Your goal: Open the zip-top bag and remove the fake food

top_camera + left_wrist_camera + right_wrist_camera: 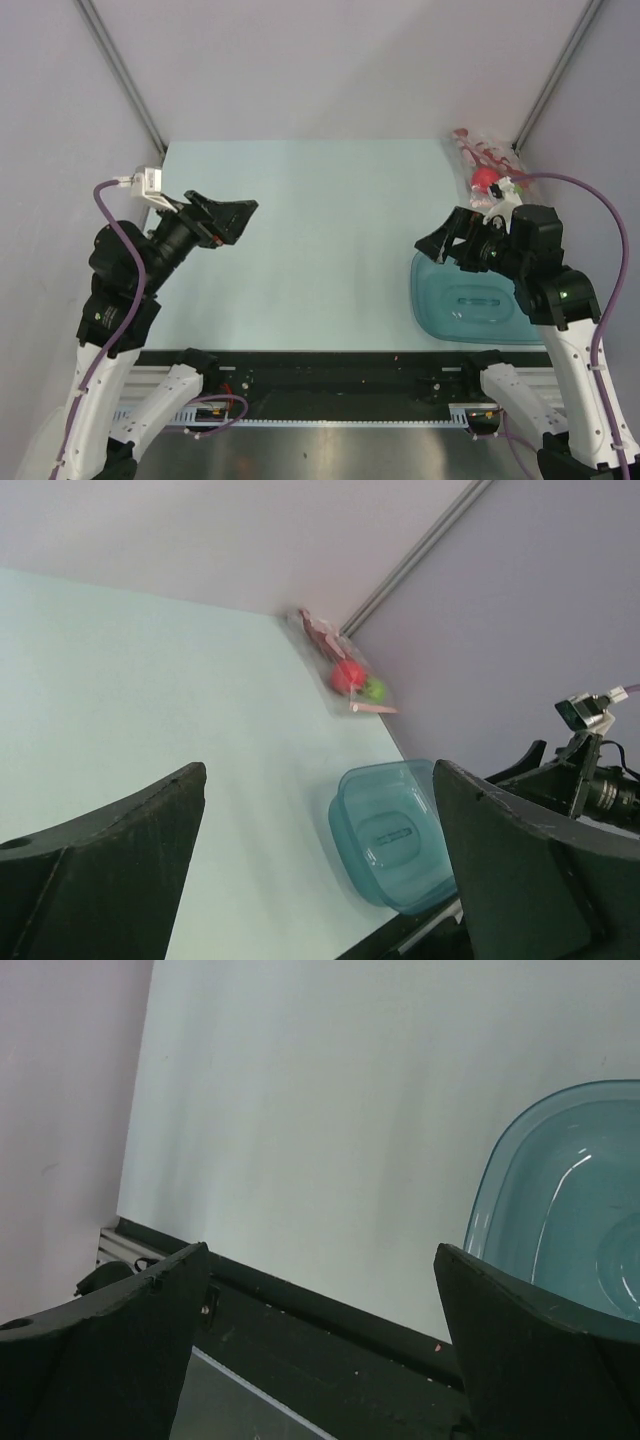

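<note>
The zip-top bag (484,166) lies at the far right corner of the table, clear with a pinkish strip. Inside it I see the fake food: a red fruit (483,179), a green ball (375,690) and red lobster parts (468,145). The bag also shows in the left wrist view (340,668). My left gripper (232,218) is open and empty above the table's left side. My right gripper (443,246) is open and empty, held above the tray's left edge, nearer than the bag.
A translucent teal-blue tray (478,302) sits at the near right of the table; it also shows in the left wrist view (395,835) and the right wrist view (565,1210). Grey walls enclose the table on three sides.
</note>
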Action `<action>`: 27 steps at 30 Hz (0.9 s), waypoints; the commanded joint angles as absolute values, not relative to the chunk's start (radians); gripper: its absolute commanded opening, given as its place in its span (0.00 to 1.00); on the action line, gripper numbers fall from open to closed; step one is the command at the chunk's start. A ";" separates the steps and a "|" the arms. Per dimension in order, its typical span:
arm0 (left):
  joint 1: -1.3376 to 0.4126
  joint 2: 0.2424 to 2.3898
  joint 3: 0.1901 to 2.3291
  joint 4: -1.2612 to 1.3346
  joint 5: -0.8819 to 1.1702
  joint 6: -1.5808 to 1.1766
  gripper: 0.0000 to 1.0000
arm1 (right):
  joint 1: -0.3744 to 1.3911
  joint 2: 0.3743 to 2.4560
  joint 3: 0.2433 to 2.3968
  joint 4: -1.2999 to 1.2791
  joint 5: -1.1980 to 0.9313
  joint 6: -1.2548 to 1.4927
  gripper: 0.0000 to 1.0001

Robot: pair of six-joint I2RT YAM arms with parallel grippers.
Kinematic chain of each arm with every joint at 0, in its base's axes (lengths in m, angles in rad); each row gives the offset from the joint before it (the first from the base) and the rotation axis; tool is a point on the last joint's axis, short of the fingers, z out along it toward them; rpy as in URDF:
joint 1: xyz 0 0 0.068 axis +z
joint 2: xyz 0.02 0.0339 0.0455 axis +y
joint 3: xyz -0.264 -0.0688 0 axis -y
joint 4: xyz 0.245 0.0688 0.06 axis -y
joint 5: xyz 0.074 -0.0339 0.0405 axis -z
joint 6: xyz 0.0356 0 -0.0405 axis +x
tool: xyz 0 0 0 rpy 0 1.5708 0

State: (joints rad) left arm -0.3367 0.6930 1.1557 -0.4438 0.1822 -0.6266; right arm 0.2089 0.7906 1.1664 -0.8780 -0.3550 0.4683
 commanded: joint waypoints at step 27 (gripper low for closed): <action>-0.393 0.831 1.144 -0.460 0.175 -0.180 1.00 | -0.087 1.514 1.376 -0.471 0.077 0.693 1.00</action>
State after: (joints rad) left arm -0.3470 0.8612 1.1084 -0.4900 0.1978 -0.3470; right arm -0.0174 1.4212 1.2728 -0.5739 -0.0425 0.5571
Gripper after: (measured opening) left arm 0.995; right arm 0.995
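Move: From my right hand the zip-top bag lies on the table near the back right corner, some 31 cm ahead, 18 cm to the right and about 28 cm below. The teal bin is nearer, about 15 cm to the right of that hand, level with it fore and aft, and 26 cm down. From my left hand the bag is roughly 31 cm ahead, 57 cm to the right and 39 cm lower. I send my open right hand out towards the zip-top bag, gathering speed: about 19 cm forward, 10 cm right and 10 cm down, turning some 30 degrees clockwise and tipping its fingers further down. Meanwhile I sink my left hand roughly 8 cm with a little reach forward, rolling its left side up, fingers open; neither hand touches anything. ##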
